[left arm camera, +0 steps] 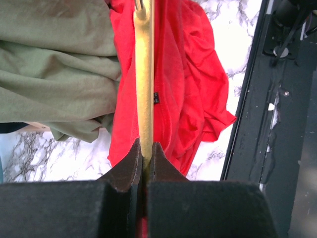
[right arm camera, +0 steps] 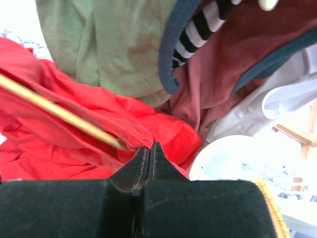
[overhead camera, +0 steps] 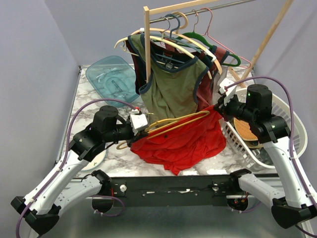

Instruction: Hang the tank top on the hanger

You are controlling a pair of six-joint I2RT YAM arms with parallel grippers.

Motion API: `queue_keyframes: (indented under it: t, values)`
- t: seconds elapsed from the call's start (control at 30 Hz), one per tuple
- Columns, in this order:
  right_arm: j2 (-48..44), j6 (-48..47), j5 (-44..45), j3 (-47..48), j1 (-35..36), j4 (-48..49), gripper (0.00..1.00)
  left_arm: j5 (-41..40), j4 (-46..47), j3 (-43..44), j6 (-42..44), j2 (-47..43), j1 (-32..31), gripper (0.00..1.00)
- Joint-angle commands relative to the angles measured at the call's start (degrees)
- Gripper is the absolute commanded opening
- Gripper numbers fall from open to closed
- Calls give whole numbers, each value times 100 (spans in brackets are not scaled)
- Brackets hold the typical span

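Observation:
The red tank top (overhead camera: 183, 144) lies crumpled on the marble table in front of the clothes rack, with its upper edge lifted. The thin yellow hanger (overhead camera: 173, 123) slants across it from lower left to upper right, off the table. My left gripper (overhead camera: 144, 129) is shut on the hanger's left part; in the left wrist view the yellow bar (left arm camera: 144, 74) runs straight out from the pinched jaws (left arm camera: 145, 148) over the tank top (left arm camera: 198, 99). My right gripper (right arm camera: 149, 146) is shut on a hemmed edge of the tank top (right arm camera: 49, 144), beside the hanger's end (right arm camera: 59, 113).
An olive-green top (overhead camera: 171, 84) and a maroon garment (overhead camera: 210, 74) hang on the wooden rack (overhead camera: 146, 44) right behind the work. A white laundry basket (overhead camera: 287, 144) stands at the right, a blue plastic tub (overhead camera: 111, 77) at the back left, a white dish (overhead camera: 94, 159) near the left arm.

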Motion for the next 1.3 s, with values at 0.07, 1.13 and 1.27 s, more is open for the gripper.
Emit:
queue_keyframes:
  t: [0.07,1.13,1.27]
  values:
    - [-19,-429,-513,290,-37,-408,1,-164,-53,298,144,178,19,0]
    - [501,-797,-1288,1538,1018,-1338,87,918,-282,1195,284,1603,-377,0]
    - [298,-1623,-1497,1495,1001,-2217,93,1032,-361,1151,407,1550,-412,0]
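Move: The right hand holds the red tank top's strap edge. The hanger's right end lies some 4 cm left of that hand, 2 cm back and 2 below; the tank top's body is heaped about 14 cm left, 7 back and 27 below. The green top hangs roughly 18 left and 7 ahead, the basket about 20 right and level. From the left hand, gripping the hanger, the held strap is about 27 cm right, 9 ahead and slightly above. Leftward, rising about 5 cm and drawing back as much, the right hand pulls the pinched strap some 9 cm over and along the hanger's right arm, turning about 30 degrees counter-clockwise; then its fingers open wide, let go of the cloth and ease back to the right a little. Against this the left hand keeps its grip and pushes the hanger about 5 cm right into the strap, turning slightly clockwise. ##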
